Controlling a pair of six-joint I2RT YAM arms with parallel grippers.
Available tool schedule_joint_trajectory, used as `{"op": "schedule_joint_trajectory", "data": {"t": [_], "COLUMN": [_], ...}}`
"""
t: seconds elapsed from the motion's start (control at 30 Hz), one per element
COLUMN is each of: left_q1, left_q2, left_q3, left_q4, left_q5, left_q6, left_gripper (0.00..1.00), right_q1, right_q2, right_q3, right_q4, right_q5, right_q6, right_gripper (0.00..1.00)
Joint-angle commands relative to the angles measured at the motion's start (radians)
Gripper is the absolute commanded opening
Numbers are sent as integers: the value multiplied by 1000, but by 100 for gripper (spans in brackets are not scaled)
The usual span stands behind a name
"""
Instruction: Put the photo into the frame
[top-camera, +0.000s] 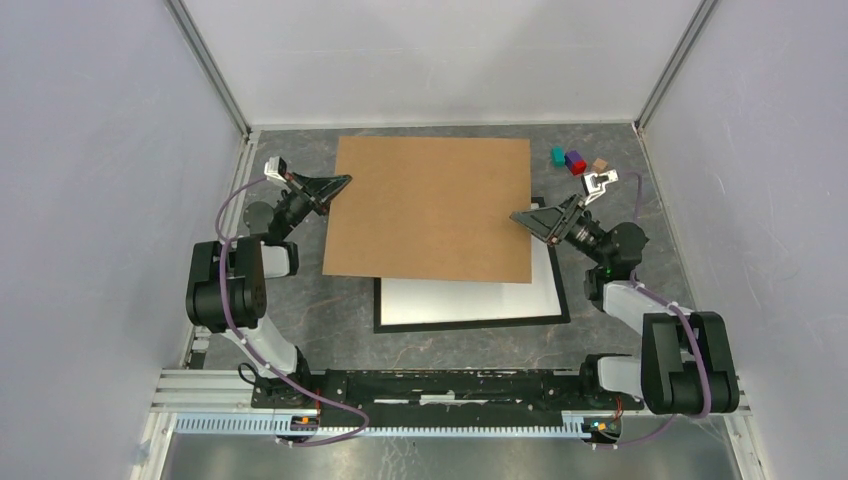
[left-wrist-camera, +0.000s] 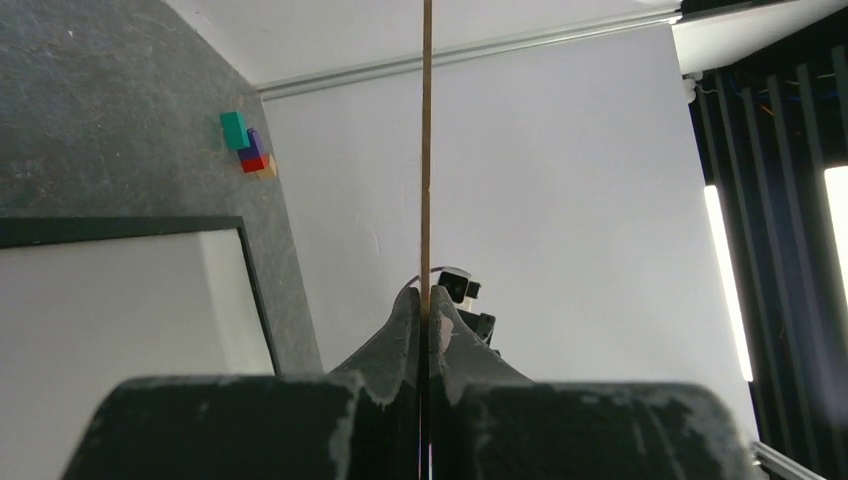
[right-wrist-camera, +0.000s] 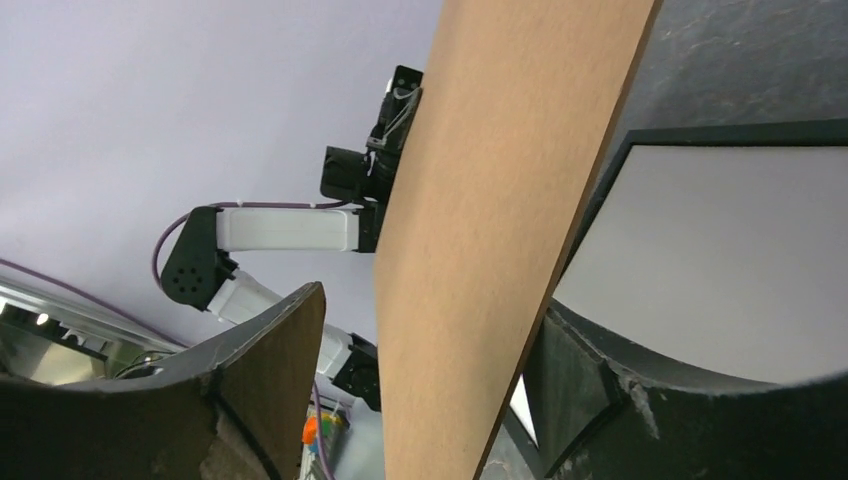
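A large brown backing board (top-camera: 430, 205) hangs over the table, above the far part of the black frame (top-camera: 470, 322). My left gripper (top-camera: 343, 182) is shut on the board's left edge. The left wrist view shows the board edge-on (left-wrist-camera: 426, 150), pinched between the fingers of the left gripper (left-wrist-camera: 427, 310). My right gripper (top-camera: 518, 217) is open at the board's right edge. In the right wrist view the board (right-wrist-camera: 500, 200) passes between the spread jaws of the right gripper (right-wrist-camera: 440, 310), with a gap on the left side. The frame (right-wrist-camera: 720, 135) holds a white surface (top-camera: 470, 300). The photo is out of view.
Several small coloured blocks (top-camera: 575, 160) lie at the far right of the dark table, also visible in the left wrist view (left-wrist-camera: 245, 145). White walls enclose the table on three sides. The arm bases stand at the near edge.
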Motion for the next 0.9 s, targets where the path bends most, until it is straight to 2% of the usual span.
{"op": "schedule_joint_trajectory", "data": {"t": [0.0, 0.1, 0.17, 0.27, 0.37, 0.4, 0.47, 0.5, 0.57, 0.6, 0.67, 0.8, 0.87], "left_q1": [0, -12, -27, -45, -69, -74, -77, -77, -82, -94, -110, -113, -113], "left_q2": [-40, -49, -55, -78, -131, -149, -184, -202, -244, -255, -248, -177, -154], "left_q3": [-20, -33, -43, -74, -125, -138, -138, -138, -128, -94, -28, -8, 1], "left_q4": [52, 44, 36, -7, -124, -194, -353, -437, -614, -719, -966, -989, -1029], "left_q5": [-105, -111, -105, -93, -81, -74, -43, -30, -19, -3, 18, 68, 48], "left_q6": [-81, -62, -50, -16, 79, 125, 227, 278, 374, 440, 602, 608, 623], "left_gripper": [2, 2, 2, 2, 3, 7, 24, 38, 58, 66, 74, 78, 83], "right_q1": [30, 32, 32, 33, 11, 0, -73, -104, -146, -155, -156, -159, -164], "right_q2": [-45, -71, -95, -125, -120, -112, -93, -84, -58, -52, -44, 7, 9], "right_q3": [-52, -21, 25, 104, 113, 113, 100, 71, 23, 14, 20, 34, 48], "right_q4": [172, 33, -189, -497, -585, -631, -652, -597, -437, -440, -527, -564, -639], "right_q5": [82, 78, 77, 121, 108, 92, 16, -26, -123, -138, -149, -207, -190], "right_q6": [91, -9, -145, -378, -480, -509, -540, -512, -416, -422, -494, -504, -554], "right_gripper": [72, 64, 56, 27, 2, 0, 0, 0, 0, 0, 0, 0, 0]}}
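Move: The left gripper grips the backing board's left edge; the frame it is meant for has its middle roughly 34 cm right, 10 cm back and 23 cm below this hand. The right gripper's open fingers straddle the board's right edge, with the board's middle about 23 cm left, 5 cm ahead and level. From the right hand, the frame and the white sheet in it lie level with it fore-aft, 12 cm left; the teal block stands 36 cm ahead, 21 cm right, all some 22 cm down. Close the right gripper on the board's right edge, then lower that edge about 8 cm towards the frame, easing a little right and tipping the fingers down. Keep the left pinch until the right has closed, then open the left fingers wide and sink that hand some 11 cm, drawing back and right about 5 cm and tilting roughly 30 degrees, with the board's left edge between the open fingers. ##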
